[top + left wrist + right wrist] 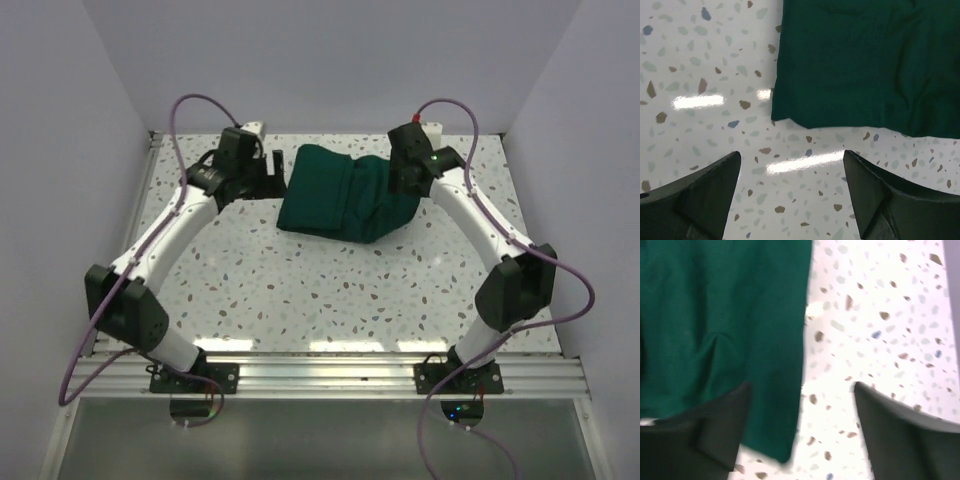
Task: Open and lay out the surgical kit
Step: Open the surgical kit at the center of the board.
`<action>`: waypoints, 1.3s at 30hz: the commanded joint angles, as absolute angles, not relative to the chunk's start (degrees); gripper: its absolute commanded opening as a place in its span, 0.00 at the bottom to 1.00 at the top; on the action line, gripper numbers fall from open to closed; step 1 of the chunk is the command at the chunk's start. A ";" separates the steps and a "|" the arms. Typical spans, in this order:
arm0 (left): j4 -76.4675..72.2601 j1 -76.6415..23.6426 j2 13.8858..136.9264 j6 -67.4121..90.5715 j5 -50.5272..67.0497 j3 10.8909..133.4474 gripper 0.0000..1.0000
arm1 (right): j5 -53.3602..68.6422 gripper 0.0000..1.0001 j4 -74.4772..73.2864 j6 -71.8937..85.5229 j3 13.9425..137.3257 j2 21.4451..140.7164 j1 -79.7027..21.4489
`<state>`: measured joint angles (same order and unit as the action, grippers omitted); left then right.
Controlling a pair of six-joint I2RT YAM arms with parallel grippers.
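Observation:
The surgical kit is a folded dark green cloth bundle [335,190] lying at the back middle of the speckled table [300,290]; its contents are hidden. My left gripper [268,172] is raised beside the bundle's left edge. In the left wrist view that gripper [791,152] stands open over bare table, with the bundle [865,65] just ahead. My right gripper [402,182] is at the bundle's right end. Its jaws [801,385] stand apart, and a loose flap of the green cloth [720,315] reaches partway between them, not pinched.
White walls close in the table at the left, back and right. An aluminium rail [330,372] with both arm bases runs along the near edge. Purple cables [190,105] loop above each arm.

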<state>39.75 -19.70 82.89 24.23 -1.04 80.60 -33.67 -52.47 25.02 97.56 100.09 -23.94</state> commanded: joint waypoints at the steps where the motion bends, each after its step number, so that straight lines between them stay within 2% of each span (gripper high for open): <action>1: 34.37 -26.00 93.93 20.83 -6.59 88.75 0.88 | -31.83 0.99 -51.85 26.01 90.54 96.24 -23.38; 9: 36.47 -38.66 119.84 17.85 -11.51 108.50 0.88 | -28.04 0.99 -54.32 24.70 79.64 87.11 -23.20; 13: 45.05 -47.00 131.81 16.79 -20.55 122.84 0.90 | -27.16 0.99 -55.28 24.52 77.79 81.04 -23.20; 15: 48.24 -47.81 137.34 18.45 -25.83 129.08 0.89 | -26.54 0.99 -56.86 24.96 77.61 78.32 -23.20; 18: 49.92 -47.73 140.26 19.42 -29.61 129.12 0.90 | -25.84 0.99 -58.27 25.57 77.35 74.80 -23.20; 23: 50.98 -46.94 140.72 22.41 -35.32 125.34 0.88 | -25.93 0.99 -60.02 25.93 77.78 71.28 -23.20; 27: 43.96 -46.41 131.69 20.93 -34.46 118.58 0.88 | -24.52 0.99 -61.08 26.72 78.57 70.40 -23.20; 34: 40.26 -45.79 125.42 15.48 -28.66 125.15 0.88 | -23.47 0.99 -60.38 27.25 77.87 71.89 -23.20; 39: 38.23 -44.22 122.78 14.24 -25.58 124.63 0.89 | -23.03 0.99 -60.12 27.42 78.57 73.83 -23.20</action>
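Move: The kit's green cloth lies about 17 cm below both hands. Its middle is some 18 cm to the left gripper's right and 9 cm ahead. The loose right half, where this hand is going, is centred about 26 cm to its right and 6 cm ahead; the folded left half is only about 9 cm right and 9 cm ahead. From the right gripper, the cloth's middle is about 17 cm left and 4 cm ahead, the loose half's some 9 cm left. Swing the left gripper, fingers staying wide open, about 25 cm right and 18 cm down onto the kit's right half, rolling its left side up some 30 degrees; bring it back left 5 cm while low, then lift 12 cm. Meanwhile open the right gripper fully to free the flap's edge and draw it back about 13 cm, dipping, then rising again. ##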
